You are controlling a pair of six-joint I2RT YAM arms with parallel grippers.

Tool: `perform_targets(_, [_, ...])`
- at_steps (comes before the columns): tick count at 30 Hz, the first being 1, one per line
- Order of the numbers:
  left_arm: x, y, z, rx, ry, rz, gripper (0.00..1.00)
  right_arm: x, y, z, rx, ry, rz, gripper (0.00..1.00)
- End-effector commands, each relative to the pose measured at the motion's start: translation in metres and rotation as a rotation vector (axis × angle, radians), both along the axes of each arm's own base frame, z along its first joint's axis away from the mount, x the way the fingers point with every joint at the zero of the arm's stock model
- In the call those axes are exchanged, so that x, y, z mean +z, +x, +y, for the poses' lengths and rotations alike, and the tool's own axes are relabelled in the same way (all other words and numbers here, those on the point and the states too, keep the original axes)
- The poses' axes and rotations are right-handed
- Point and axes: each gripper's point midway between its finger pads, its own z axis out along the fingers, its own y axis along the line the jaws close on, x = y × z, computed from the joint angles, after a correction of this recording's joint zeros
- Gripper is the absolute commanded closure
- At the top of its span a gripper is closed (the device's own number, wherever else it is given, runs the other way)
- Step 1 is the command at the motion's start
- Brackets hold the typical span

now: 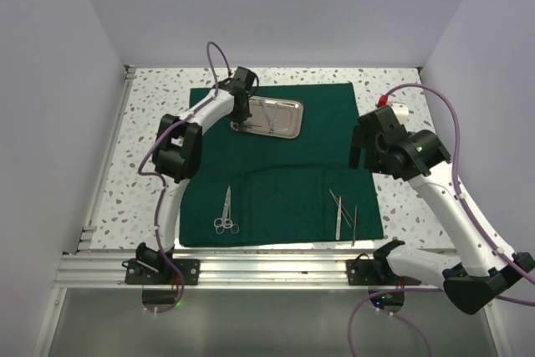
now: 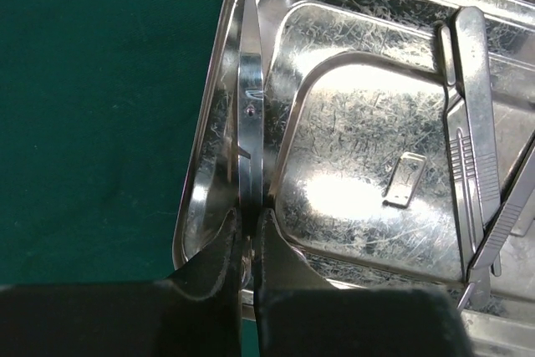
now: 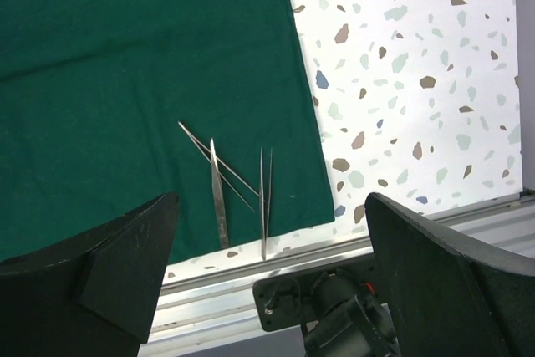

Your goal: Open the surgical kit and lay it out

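The dark green drape lies spread flat on the table. The steel tray rests on its far part. My left gripper hangs over the tray's left end. It is shut on a slim pair of scissors that runs along the tray's left wall, blades pointing away; my left gripper pinches it just behind the pivot screw. Flat scalpel-like handles lie across the tray's middle. My right gripper hovers open over the drape's right edge, nothing between its fingers.
Ring-handled scissors lie on the drape's near left. Slim tweezers lie at its near right, and the right wrist view shows these tweezers close to the drape's corner and the aluminium rail. A small metal tag sits in the tray.
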Motion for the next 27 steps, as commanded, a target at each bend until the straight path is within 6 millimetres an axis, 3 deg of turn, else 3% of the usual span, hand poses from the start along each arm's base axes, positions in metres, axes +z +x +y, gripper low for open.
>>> perform_targets(1, [-0.004,-0.011,0.003,-0.051,0.004,0.088,1.0,0.01,0.003,0.003,0.006,0.038,-0.045,0.02])
perform_targets(6, [0.08,0.013,-0.006,-0.094,-0.038,-0.066,1.0,0.011,0.011,0.012,0.02,0.065,-0.053,0.02])
perform_targets(8, [0.099,0.009,-0.003,-0.091,-0.036,-0.088,1.0,0.016,0.016,0.017,0.032,0.084,-0.067,0.02])
perform_targets(10, [0.119,0.0,0.002,-0.088,-0.035,-0.113,1.0,0.017,0.021,0.02,0.037,0.084,-0.065,0.02])
perform_targets(11, [0.139,-0.008,0.004,-0.087,-0.047,-0.141,1.0,0.021,0.026,0.024,0.047,0.096,-0.08,0.02])
perform_targets(12, [0.13,-0.019,0.009,-0.085,-0.037,-0.109,1.0,0.022,0.028,0.026,0.049,0.1,-0.087,0.02])
perform_targets(13, [0.133,-0.026,0.009,-0.085,-0.038,-0.114,1.0,0.021,0.032,0.028,0.053,0.098,-0.081,0.02])
perform_targets(14, [0.152,-0.037,0.008,-0.087,-0.055,-0.145,1.0,0.026,0.038,0.034,0.062,0.118,-0.098,0.02])
perform_targets(15, [0.133,-0.055,0.013,-0.089,-0.034,-0.096,1.0,0.027,0.041,0.037,0.067,0.128,-0.102,0.02])
perform_targets(16, [0.134,-0.062,0.013,-0.089,-0.036,-0.107,1.0,0.024,0.047,0.043,0.073,0.133,-0.093,0.02])
perform_targets(17, [0.149,-0.077,0.008,-0.093,-0.053,-0.133,1.0,0.029,0.055,0.048,0.077,0.155,-0.115,0.02])
perform_targets(18, [0.127,-0.099,0.013,-0.091,-0.035,-0.077,1.0,0.029,0.059,0.056,0.088,0.176,-0.111,0.02])
perform_targets(19, [0.123,-0.112,0.012,-0.088,-0.039,-0.067,1.0,0.03,0.064,0.061,0.092,0.19,-0.113,0.02])
perform_targets(20, [0.134,-0.129,0.006,-0.089,-0.072,-0.088,1.0,0.033,0.076,0.069,0.091,0.21,-0.12,0.02])
perform_targets(21, [0.109,-0.154,0.011,-0.09,-0.054,-0.029,1.0,0.035,0.081,0.078,0.107,0.238,-0.114,0.02])
perform_targets(23, [0.101,-0.182,0.001,-0.094,-0.084,-0.027,1.0,0.043,0.101,0.094,0.113,0.276,-0.132,0.01])
perform_targets(25, [0.086,-0.216,0.007,-0.091,-0.102,0.001,1.0,0.047,0.115,0.108,0.128,0.306,-0.135,0.02])
perform_targets(26, [0.089,-0.228,0.005,-0.087,-0.135,-0.012,1.0,0.051,0.131,0.118,0.132,0.325,-0.153,0.02])
perform_targets(27, [0.07,-0.245,0.013,-0.081,-0.12,0.026,1.0,0.049,0.14,0.125,0.139,0.334,-0.151,0.02])
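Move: The left hand already pinches the scissors inside the tray's near left corner, with the tray's middle about 4 cm ahead and 9 cm right. The two ringed tools already laid on the cloth, where it heads, lie some 28 cm back and 2 cm left, a few cm lower. From the open right hand, the tray is roughly 33 cm ahead, 27 cm left and 23 cm below; the laid tweezers are some 2 cm back, 4 cm left and 24 cm below. Straight up first, by about 6 cm, the left hand lifts the pinched scissors out of the tray, then sweeps back some 22 cm over the cloth towards the laid ringed tools, cresting and starting to sink, with a slight clockwise turn and its grip kept. Meanwhile the right hand, fingers still wide open, speeds up forward and left towards the tray, rising a little and rolling its left side up. ##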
